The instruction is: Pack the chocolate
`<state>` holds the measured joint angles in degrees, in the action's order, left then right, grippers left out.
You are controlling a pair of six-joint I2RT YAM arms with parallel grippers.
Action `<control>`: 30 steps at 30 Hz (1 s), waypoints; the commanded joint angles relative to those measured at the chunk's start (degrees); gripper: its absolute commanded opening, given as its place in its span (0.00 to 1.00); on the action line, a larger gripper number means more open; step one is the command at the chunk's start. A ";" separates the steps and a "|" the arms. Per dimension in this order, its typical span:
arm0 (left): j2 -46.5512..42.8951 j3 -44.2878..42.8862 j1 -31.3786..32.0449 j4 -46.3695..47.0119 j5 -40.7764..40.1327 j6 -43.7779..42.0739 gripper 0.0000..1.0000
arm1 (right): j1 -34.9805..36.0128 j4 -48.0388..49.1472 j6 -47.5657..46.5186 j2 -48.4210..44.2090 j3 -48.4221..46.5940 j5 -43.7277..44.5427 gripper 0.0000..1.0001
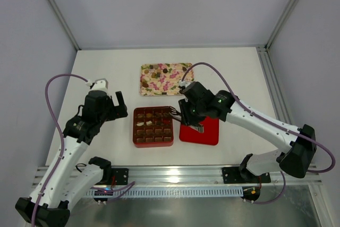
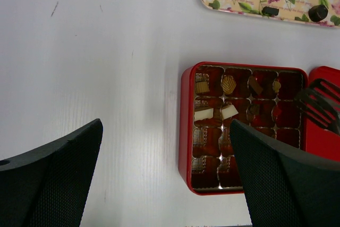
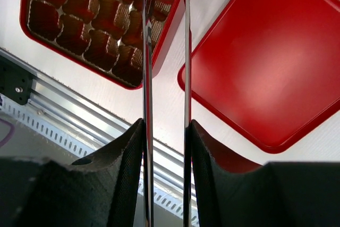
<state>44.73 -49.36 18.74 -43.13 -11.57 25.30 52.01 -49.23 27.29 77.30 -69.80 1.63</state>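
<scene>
The open red box (image 1: 134, 129) with a brown gridded insert sits mid-table; a few chocolate pieces (image 2: 229, 84) lie in its cells. More chocolate (image 1: 159, 69) lies on the floral tray (image 1: 144, 92). My right gripper (image 1: 187, 114) is shut on metal tongs (image 3: 147, 51), whose tips (image 1: 173, 111) hang over the box's far right corner. I see no piece between the tips. My left gripper (image 1: 121, 104) is open and empty, above the table left of the box (image 2: 185, 126).
The red lid (image 1: 202, 132) lies flat right of the box, under my right wrist. The table's near edge has a metal rail (image 3: 79, 115). White walls and frame posts enclose the table.
</scene>
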 commanded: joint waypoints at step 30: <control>-0.96 -0.29 -0.20 1.47 1.29 0.19 1.00 | -46.99 13.21 -9.80 30.98 -19.84 5.23 0.44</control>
<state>44.36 -49.36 18.72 -43.11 -11.07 25.28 6.83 -37.28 19.05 106.30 -86.80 5.08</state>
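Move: The right hand holds the tongs just right of the box; the bare table spot right of the tray, where they are headed, lies about 26 cm ahead, 21 cm right and 14 cm down. The box's middle is some 15 cm left and 2 cm ahead, the red lid 7 cm right and 2 cm ahead, the tray 25 cm ahead and 9 cm left. From the left hand, that spot is roughly 21 cm ahead and 50 cm right. The right hand sweeps the still-held tongs some 33 cm forward-right from the box, turning clockwise, finally sinking. ##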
